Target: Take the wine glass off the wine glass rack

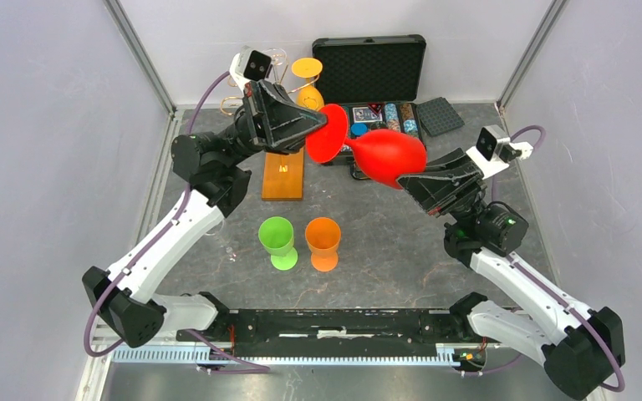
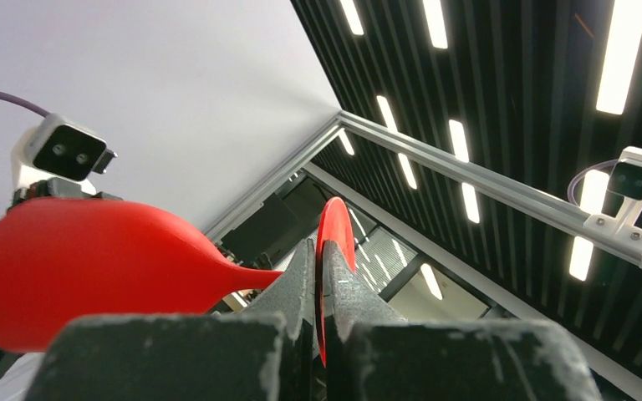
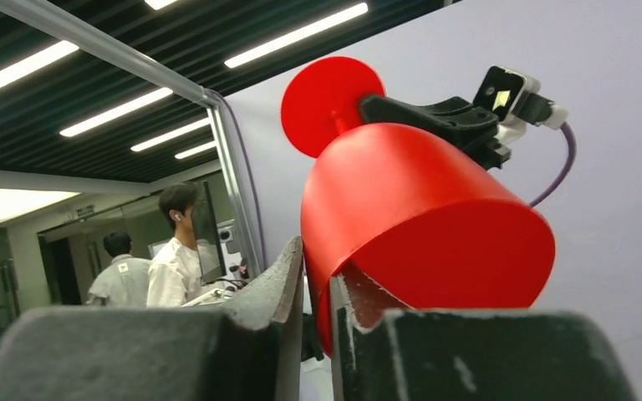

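A red wine glass (image 1: 384, 154) hangs on its side in the air between both arms, clear of the wine glass rack (image 1: 282, 175), whose golden wire arms rise behind the left arm. My left gripper (image 1: 322, 125) is shut on the glass's flat round foot (image 2: 334, 230), which stands edge-on between the pads. My right gripper (image 1: 410, 180) is closed over the bowl's rim (image 3: 418, 217), with one finger inside the bowl and the other outside it. A yellow wine glass (image 1: 307, 79) stays on the rack.
A green glass (image 1: 277, 241) and an orange glass (image 1: 323, 242) stand upright on the table in front of the rack's wooden base. An open black chip case (image 1: 376, 71) sits at the back, with a dark tray (image 1: 440, 115) beside it.
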`<state>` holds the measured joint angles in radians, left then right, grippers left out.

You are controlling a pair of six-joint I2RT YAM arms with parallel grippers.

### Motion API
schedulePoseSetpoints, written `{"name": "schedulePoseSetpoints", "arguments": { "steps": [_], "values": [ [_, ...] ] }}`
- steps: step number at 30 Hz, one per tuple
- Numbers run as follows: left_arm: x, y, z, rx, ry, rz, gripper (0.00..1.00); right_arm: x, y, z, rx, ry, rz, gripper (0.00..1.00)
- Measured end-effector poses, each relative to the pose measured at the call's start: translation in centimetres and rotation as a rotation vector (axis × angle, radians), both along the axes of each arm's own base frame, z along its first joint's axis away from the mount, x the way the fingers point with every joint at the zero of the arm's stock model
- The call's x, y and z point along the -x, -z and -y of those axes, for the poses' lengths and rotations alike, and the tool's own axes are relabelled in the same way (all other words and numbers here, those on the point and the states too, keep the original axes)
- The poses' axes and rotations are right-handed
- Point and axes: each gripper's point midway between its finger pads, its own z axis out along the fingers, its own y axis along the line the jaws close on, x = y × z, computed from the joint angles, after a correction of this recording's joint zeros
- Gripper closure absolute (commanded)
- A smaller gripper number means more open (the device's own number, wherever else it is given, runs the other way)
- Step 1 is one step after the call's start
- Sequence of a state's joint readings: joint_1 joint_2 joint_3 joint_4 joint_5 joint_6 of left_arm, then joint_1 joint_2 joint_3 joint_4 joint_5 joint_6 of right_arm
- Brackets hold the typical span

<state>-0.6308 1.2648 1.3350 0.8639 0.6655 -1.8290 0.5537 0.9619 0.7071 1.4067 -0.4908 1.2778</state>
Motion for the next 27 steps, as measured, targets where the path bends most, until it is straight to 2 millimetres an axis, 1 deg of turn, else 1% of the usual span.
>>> {"name": "schedulePoseSetpoints", "arguments": {
  "steps": [1, 2, 3, 4, 6, 7, 10, 12, 14, 18, 20, 22, 24, 25, 26, 27],
  "values": [
    [-0.1, 0.0, 0.0, 0.002, 0.004, -0.004, 0.94, 0.0, 0.1, -0.1, 0.004, -0.012, -0.004, 0.98],
    [-0.2, 0.1, 0.1, 0.002, 0.005, -0.007, 0.88, 0.1, 0.1, -0.1, 0.005, -0.022, -0.004, 1.0],
    [-0.4, 0.1, 0.2, 0.0, 0.003, -0.012, 0.79, 0.4, 0.0, 0.0, 0.002, -0.034, 0.002, 1.0],
    [-0.6, 0.2, 0.3, -0.002, 0.003, -0.017, 0.73, 0.7, -0.2, 0.1, -0.004, -0.04, 0.012, 1.0],
    [-0.7, 0.4, 0.4, -0.01, 0.006, -0.021, 0.57, 1.1, -0.4, 0.2, -0.006, -0.041, 0.026, 1.0],
    [-0.7, 0.5, 0.5, -0.015, 0.007, -0.019, 0.46, 1.1, -0.4, 0.2, -0.006, -0.038, 0.028, 1.0],
    [-0.6, 0.8, 0.7, -0.033, -0.002, -0.003, 0.27, 0.7, -0.2, 0.0, 0.007, -0.016, 0.022, 1.0],
    [-0.7, 1.1, 0.8, -0.052, -0.025, 0.008, 0.18, 0.4, -0.1, -0.1, 0.024, 0.016, 0.017, 1.0],
    [-0.8, 1.5, 0.9, -0.082, -0.067, 0.025, 0.13, 0.1, -0.1, 0.1, 0.041, 0.068, 0.011, 1.0],
    [-0.5, 2.4, 0.7, -0.152, -0.172, 0.094, 0.06, -0.8, -0.2, 1.0, 0.092, 0.255, 0.007, 1.0],
    [-0.5, 3.2, 0.5, -0.205, -0.245, 0.144, 0.03, -2.1, -0.5, 1.4, 0.149, 0.376, -0.024, 1.0],
    [-0.9, 4.0, 0.3, -0.262, -0.323, 0.193, 0.01, -3.5, -1.1, 2.2, 0.215, 0.5, -0.064, 1.0],
    [-1.9, 5.1, 0.1, -0.34, -0.425, 0.235, 0.0, -4.9, -1.2, 3.1, 0.295, 0.621, -0.117, 1.0],
    [-2.4, 5.5, 0.0, -0.372, -0.468, 0.248, 0.0, -5.6, -0.9, 3.5, 0.332, 0.664, -0.139, 1.0],
    [-3.2, 6.0, -0.2, -0.414, -0.524, 0.26, 0.0, -6.3, 0.0, 3.7, 0.387, 0.708, -0.169, 1.0],
    [-4.0, 6.6, -0.4, -0.457, -0.576, 0.267, 0.0, -7.1, 1.3, 4.0, 0.452, 0.747, -0.201, 1.0]
  ]
}}
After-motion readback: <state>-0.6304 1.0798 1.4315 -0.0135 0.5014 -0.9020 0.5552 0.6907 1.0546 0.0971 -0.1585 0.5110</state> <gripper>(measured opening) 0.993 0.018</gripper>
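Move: The red wine glass hangs slanting between the hands, with its foot still held by the left fingers. Its middle is about 9 cm right of the left hand, 3 cm back and 6 cm below. From the right hand, whose fingers straddle the bowl's rim, the middle is about 7 cm left, 5 cm ahead and 5 cm up. Some 40 cm below the right hand, the orange glass stands 18 cm left and 1 cm ahead, the green one 28 cm left and 1 cm ahead. The right fingers pinch shut on the rim wall of the red glass's bowl, then the left fingers open wide and let go of its foot. After nearly holding still, the right hand carries the glass some 7 cm forward and 4 cm right, swinging clockwise about 45 degrees and tipping its fingers down. The emptied left hand sinks about 6 cm, then eases forward, turning counter-clockwise and tipping down. ##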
